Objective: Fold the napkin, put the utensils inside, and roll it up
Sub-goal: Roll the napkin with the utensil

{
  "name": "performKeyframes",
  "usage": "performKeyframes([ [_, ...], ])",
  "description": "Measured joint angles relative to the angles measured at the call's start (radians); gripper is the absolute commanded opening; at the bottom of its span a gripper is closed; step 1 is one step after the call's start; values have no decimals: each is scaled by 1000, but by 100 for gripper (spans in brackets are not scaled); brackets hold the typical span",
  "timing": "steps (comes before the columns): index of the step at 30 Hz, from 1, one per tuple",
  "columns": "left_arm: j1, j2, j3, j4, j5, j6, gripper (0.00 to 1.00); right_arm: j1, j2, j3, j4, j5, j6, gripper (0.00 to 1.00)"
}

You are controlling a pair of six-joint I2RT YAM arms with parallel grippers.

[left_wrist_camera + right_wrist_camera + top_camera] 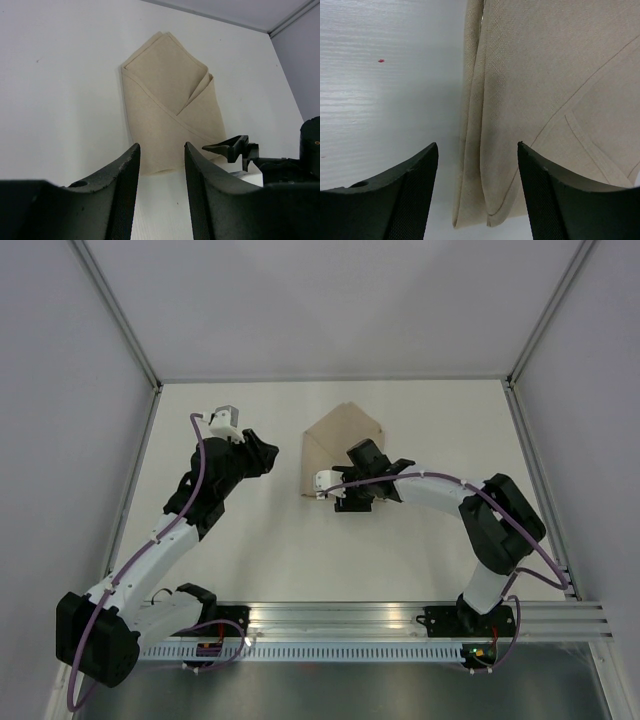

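The beige napkin (pixel 335 440) lies folded into a pointed envelope shape on the white table, also in the left wrist view (pixel 165 100). My right gripper (pixel 352 488) hangs open over the napkin's near edge. In the right wrist view it (pixel 477 147) straddles the napkin's layered folded edge (pixel 485 150), apart from the cloth. One of its fingers (pixel 231 146) shows in the left wrist view. My left gripper (pixel 265 455) is open and empty just left of the napkin; it (pixel 161 150) points at the cloth. The fork is hidden.
White enclosure walls with metal posts (pixel 120 315) surround the table. An aluminium rail (pixel 400 618) with the arm bases runs along the near edge. A tiny red speck (pixel 381 61) lies on the table beside the napkin.
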Motion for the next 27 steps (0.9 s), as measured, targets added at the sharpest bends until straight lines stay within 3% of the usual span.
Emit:
performKeyframes([
  [16, 0, 5, 0, 0, 0, 14, 47, 0, 121, 77, 2, 16, -11, 63],
  [27, 0, 20, 0, -13, 1, 31, 47, 0, 163, 124, -13, 22, -15, 48],
])
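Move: The folded napkin's near edge, where rolling starts, lies about 2 cm ahead of the right hand, roughly 1 cm to its left and 4 cm below. The edge runs crosswise: its right corner is some 8 cm to the right, its left corner about 10 cm to the left. The napkin's far tip is roughly 25 cm ahead. From the left hand, the same near edge is about 15 cm to the right, nearly level ahead and 22 cm lower. The napkin's layered near edge comes between the right fingers as that hand eases down and forward, about 2.5 cm each way, drifting slightly left along it. The sinking comes mostly early; then the fingers begin closing, from wide to about half open, one tip just outside the edge and the other coming down on the cloth. They are not yet shut, and the wrist keeps its downward slant. ##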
